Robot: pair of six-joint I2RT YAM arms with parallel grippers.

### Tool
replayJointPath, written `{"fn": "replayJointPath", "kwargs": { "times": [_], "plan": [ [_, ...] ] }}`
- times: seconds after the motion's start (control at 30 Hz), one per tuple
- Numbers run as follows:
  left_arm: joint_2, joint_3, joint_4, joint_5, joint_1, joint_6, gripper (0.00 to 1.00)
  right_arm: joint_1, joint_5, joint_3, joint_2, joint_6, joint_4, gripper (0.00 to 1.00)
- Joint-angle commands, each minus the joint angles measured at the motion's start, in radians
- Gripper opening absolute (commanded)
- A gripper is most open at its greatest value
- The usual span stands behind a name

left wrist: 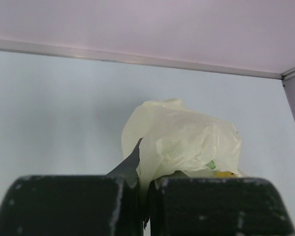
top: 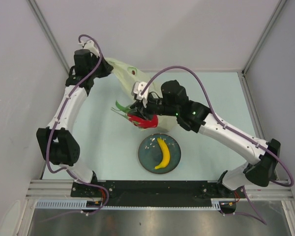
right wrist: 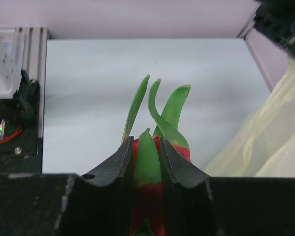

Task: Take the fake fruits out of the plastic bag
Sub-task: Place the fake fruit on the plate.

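Observation:
My right gripper (top: 140, 114) (right wrist: 147, 150) is shut on the red dragon fruit (top: 141, 121) (right wrist: 148, 164), held above the table just left of the bag's mouth; its green leaf tips (right wrist: 162, 110) stick out past the fingers. At the far left of the table my left gripper (top: 106, 67) (left wrist: 143, 196) is shut on a pinch of the pale yellow-green plastic bag (top: 130, 76) (left wrist: 182, 140), holding it up. A yellow fruit (left wrist: 225, 173) shows faintly low in the bag. The banana (top: 163, 153) lies on the dark plate (top: 148, 158).
The plate sits near the front middle, below the right gripper. White walls close in the back and both sides. An aluminium rail (top: 157, 189) with the arm bases runs along the near edge. The bag's side (right wrist: 280, 137) hangs close behind my right gripper.

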Motion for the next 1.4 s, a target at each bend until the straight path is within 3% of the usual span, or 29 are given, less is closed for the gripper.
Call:
{"fn": "replayJointPath", "kwargs": {
  "times": [0.0, 0.27, 0.43, 0.6, 0.77, 0.93, 1.2, 1.37],
  "plan": [
    [-0.103, -0.071, -0.005, -0.051, 0.01, 0.034, 0.0, 0.006, -0.02, -0.055, -0.069, -0.036, -0.046, 0.0],
    [-0.166, -0.207, 0.017, 0.02, 0.025, 0.023, 0.0, 0.026, -0.094, -0.124, -0.044, -0.15, -0.147, 0.0],
    [-0.171, -0.239, 0.02, 0.053, 0.031, 0.011, 0.0, 0.051, -0.206, -0.124, 0.0, -0.318, -0.189, 0.0],
    [-0.144, -0.262, 0.055, 0.182, 0.03, -0.009, 0.0, 0.083, -0.329, -0.121, 0.046, -0.428, -0.221, 0.0],
    [-0.146, -0.298, 0.044, 0.192, 0.03, 0.004, 0.0, 0.109, -0.416, -0.121, 0.095, -0.617, -0.32, 0.0],
    [-0.169, -0.35, 0.04, 0.185, 0.03, 0.023, 0.0, 0.114, -0.505, -0.121, 0.143, -0.914, -0.529, 0.0],
    [-0.167, -0.356, 0.029, 0.187, 0.03, 0.061, 0.0, 0.065, -0.548, -0.121, 0.233, -1.621, -0.86, 0.0],
    [-0.181, -0.37, 0.032, 0.188, 0.03, 0.069, 0.0, 0.037, -0.557, -0.123, 0.27, -1.78, -0.888, 0.0]
  ]
}}
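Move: The plate lies below the right hand, which already holds the dragon fruit: about 11 cm back, 8 cm to the right and 33 cm down. The banana lies on it, some 10 cm to the hand's right and 11 cm back, just right of the plate's middle. The bag's middle hangs about 9 cm ahead, straight in line and some 15 cm lower. From the left hand the plate is about 35 cm back, 24 cm right and 29 cm down. Still pinching the dragon fruit, the right hand carries it down about 23 cm and back 13 cm, drifting right, to over the plate's left part; the wrist swings some 65 degrees counter-clockwise while the fingers dip, ending pointed back, left and down, unopened. The left hand keeps its grip on the bag's edge and lowers it about 10 cm, drawing back 7 cm. ##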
